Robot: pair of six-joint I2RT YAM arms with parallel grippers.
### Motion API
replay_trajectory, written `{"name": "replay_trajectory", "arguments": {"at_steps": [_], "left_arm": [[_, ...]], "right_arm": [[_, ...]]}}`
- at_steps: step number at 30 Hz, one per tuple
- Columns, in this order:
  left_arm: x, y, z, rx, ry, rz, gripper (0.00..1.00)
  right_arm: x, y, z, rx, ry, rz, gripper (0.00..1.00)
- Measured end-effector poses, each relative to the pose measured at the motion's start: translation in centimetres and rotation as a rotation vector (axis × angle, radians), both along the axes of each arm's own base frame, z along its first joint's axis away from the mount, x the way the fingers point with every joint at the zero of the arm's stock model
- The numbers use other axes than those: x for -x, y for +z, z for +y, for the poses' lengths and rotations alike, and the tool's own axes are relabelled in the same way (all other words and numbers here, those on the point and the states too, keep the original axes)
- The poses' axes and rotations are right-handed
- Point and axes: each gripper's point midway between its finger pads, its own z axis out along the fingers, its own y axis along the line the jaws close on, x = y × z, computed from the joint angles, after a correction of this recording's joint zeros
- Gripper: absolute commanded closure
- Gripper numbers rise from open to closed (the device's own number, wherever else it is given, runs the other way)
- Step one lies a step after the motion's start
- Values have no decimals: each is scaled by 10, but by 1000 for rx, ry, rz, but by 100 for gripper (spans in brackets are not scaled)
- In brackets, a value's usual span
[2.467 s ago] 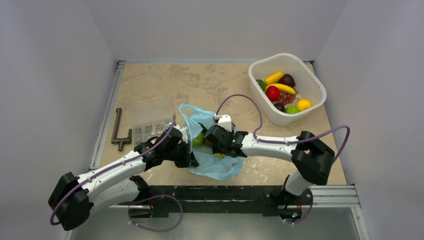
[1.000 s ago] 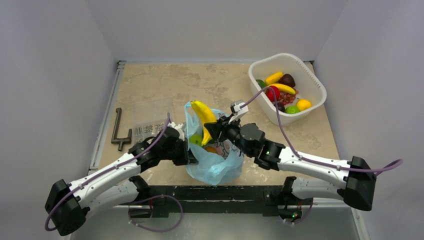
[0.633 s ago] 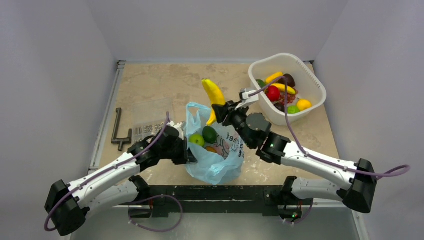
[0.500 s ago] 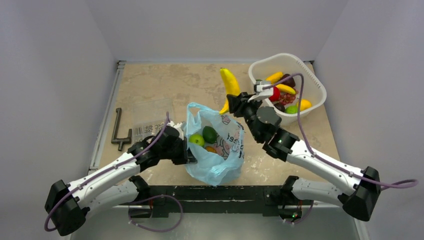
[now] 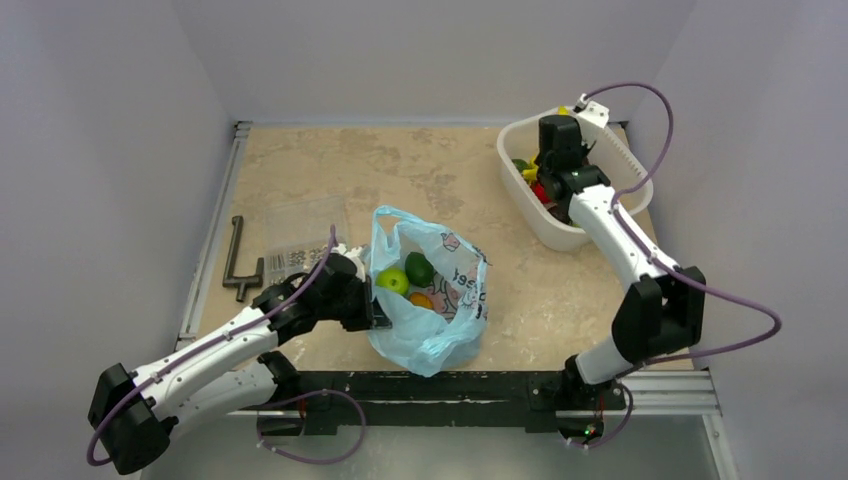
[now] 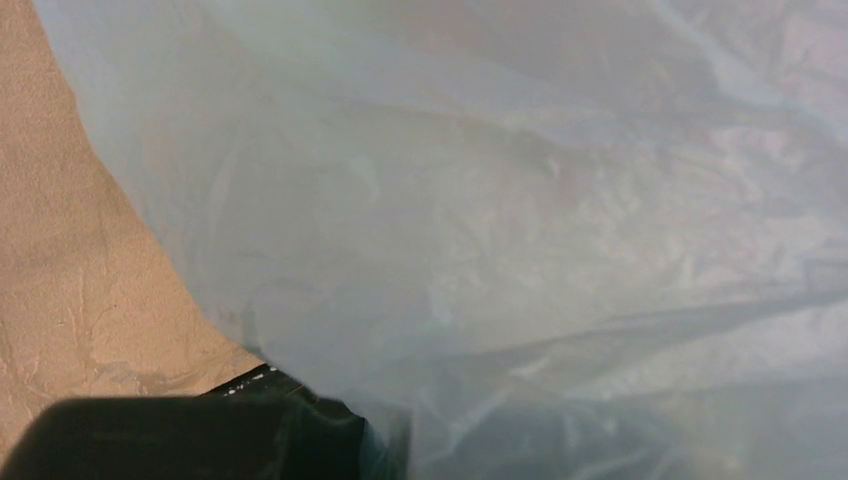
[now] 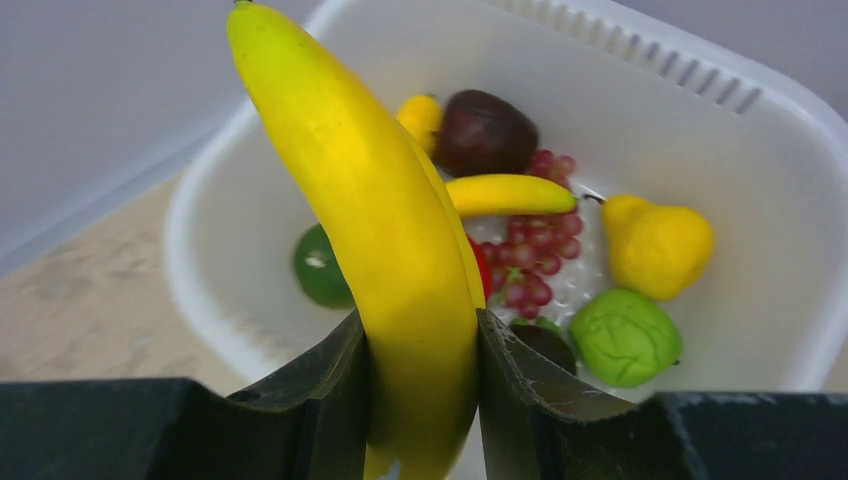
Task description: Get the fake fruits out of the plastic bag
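The light-blue plastic bag (image 5: 440, 322) stands open at the table's near middle. Inside it I see a light green apple (image 5: 393, 280), a dark green fruit (image 5: 419, 268) and an orange (image 5: 421, 299). My left gripper (image 5: 372, 302) is shut on the bag's left rim; in the left wrist view the bag's film (image 6: 520, 230) fills the frame beside one dark finger (image 6: 180, 440). My right gripper (image 5: 552, 158) is over the white basket (image 5: 630, 195), shut on a bunch of two yellow bananas (image 7: 390, 220) that stands upright between its fingers (image 7: 325, 385).
The basket (image 7: 760, 110) holds several fruits: a yellow pear (image 7: 660, 245), a green fruit (image 7: 625, 335), red grapes (image 7: 540, 255), a dark plum (image 7: 483, 130) and a small banana (image 7: 505, 193). A clear flat box (image 5: 300, 245) and a black handle (image 5: 238, 262) lie at the left.
My right gripper lifted the bunch of bananas out of the bag and carried it far right to above the basket. The left gripper kept hold of the bag's rim.
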Motion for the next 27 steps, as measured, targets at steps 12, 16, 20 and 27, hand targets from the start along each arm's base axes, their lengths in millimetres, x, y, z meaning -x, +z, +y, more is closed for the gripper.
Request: {"name": "replay_trajectory", "arguments": {"at_steps": [12,16,20,27], "left_arm": [[2,1,2,-1,0,1,100],[1,4,1,1,-1,-1,100],[-2,9,-2,1,-4,-4,100],[-3,10,-3,0,-6,-9,100]], "right_arm": [[-5,-114,-92,75,-250,355,88],[-2,-124,-103,90,-282,386,51],[0,-125,-104,90,-287,395,21],[7,-100,-94,63,-228,365,13]]}}
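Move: The right hand holds two bananas above the basket. The grapes they are being taken to lie some 22 cm below it, about 4 cm back and 6 cm to its right. At that same depth, the tomato is roughly 3 cm back and 1 cm left of the hand, the avocado 3 cm ahead and 5 cm right, the green lime 10 cm back and 8 cm right. From the left hand the grapes are about 28 cm ahead, 44 cm to the right and 8 cm lower. The right arm swings the held bananas down about 12 cm and to the right about 10 cm into the basket, towards the grapes, while the hand tips its fingers some 20 degrees farther down and turns a little clockwise. It stops over the grapes, opens its fingers wide to let go of both bananas, then starts back up a few centimetres with the fingers open. ##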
